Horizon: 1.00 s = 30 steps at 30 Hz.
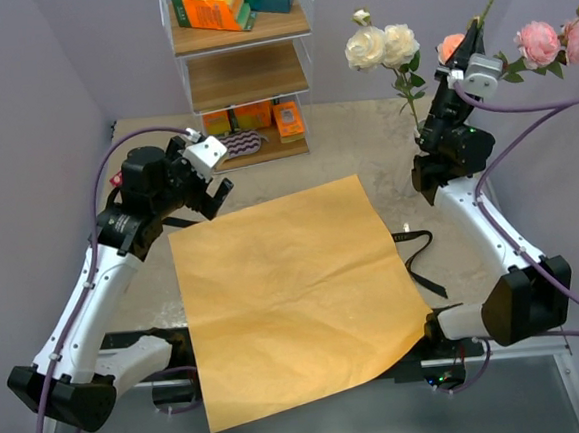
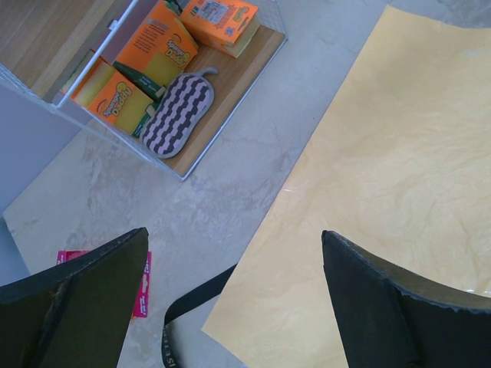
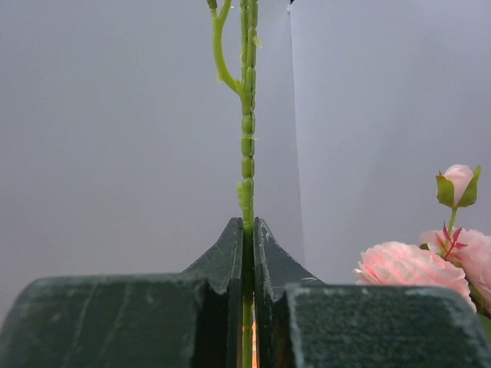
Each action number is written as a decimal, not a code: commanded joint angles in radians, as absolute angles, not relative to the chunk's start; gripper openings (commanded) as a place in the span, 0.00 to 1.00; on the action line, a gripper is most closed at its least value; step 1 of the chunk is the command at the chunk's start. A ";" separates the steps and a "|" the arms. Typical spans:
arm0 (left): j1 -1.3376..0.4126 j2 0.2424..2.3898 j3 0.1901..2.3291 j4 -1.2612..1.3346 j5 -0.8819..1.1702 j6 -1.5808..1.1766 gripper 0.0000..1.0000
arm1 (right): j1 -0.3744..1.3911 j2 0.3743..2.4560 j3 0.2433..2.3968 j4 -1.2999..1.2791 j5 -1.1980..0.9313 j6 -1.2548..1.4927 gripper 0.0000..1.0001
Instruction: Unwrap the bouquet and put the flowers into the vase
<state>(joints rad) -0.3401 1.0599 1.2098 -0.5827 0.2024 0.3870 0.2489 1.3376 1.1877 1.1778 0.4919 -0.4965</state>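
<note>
The orange paper sheet (image 1: 296, 296) (image 2: 383, 153) lies spread flat on the table, with the black ribbon (image 1: 418, 256) (image 2: 192, 303) loose beside it. My left gripper (image 1: 213, 195) (image 2: 235, 234) hovers open over the sheet's far left corner, holding nothing. My right gripper (image 1: 474, 33) (image 3: 248, 226) is raised high at the back right, shut on a green stem (image 3: 247, 138) of the flowers. Pink roses (image 1: 549, 41) (image 3: 406, 264) and a peach head (image 1: 450, 45) hang around it. Cream roses (image 1: 381, 46) stand to its left, their stem running down behind the right arm. The vase is hidden.
A clear shelf unit (image 1: 243, 75) at the back holds orange boxes and a striped sponge (image 1: 244, 142) (image 2: 178, 113). A small pink tag (image 1: 116, 178) (image 2: 143, 285) lies on the table by the left arm. The sheet overhangs the table's near edge.
</note>
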 commanded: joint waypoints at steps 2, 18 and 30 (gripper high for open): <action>-0.330 1.097 1.252 -0.528 0.233 0.403 1.00 | 0.225 1.364 1.227 1.290 0.443 -0.497 0.00; -0.324 1.161 1.281 -0.566 0.252 0.466 0.99 | 0.209 1.517 1.249 1.454 0.454 -0.581 0.00; -0.322 1.181 1.275 -0.551 0.261 0.462 0.99 | 0.183 1.536 1.272 1.448 0.448 -0.580 0.00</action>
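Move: The vase stands about 6 cm ahead of the right hand and almost in line with it sideways, its middle roughly 44 cm below. The vase's peach rose is some 8 cm ahead and 11 cm below the hand. The white roses are about 13 cm ahead, 10 cm left and 14 cm down, the pink roses about 8 cm ahead, 20 cm right and 11 cm down. From the left hand the vase is about 12 cm ahead, 48 cm right and 18 cm down. The last flower, its stem still pinched and its upper part rising from the upward-pointing fingers, is carried by the right hand about 5 cm forward and a couple of centimetres down, over the vase, mostly in the first half, then slowing to a creep with barely any wrist turn. The empty left hand, fingers wide open, eases about 2 cm forward and down. ##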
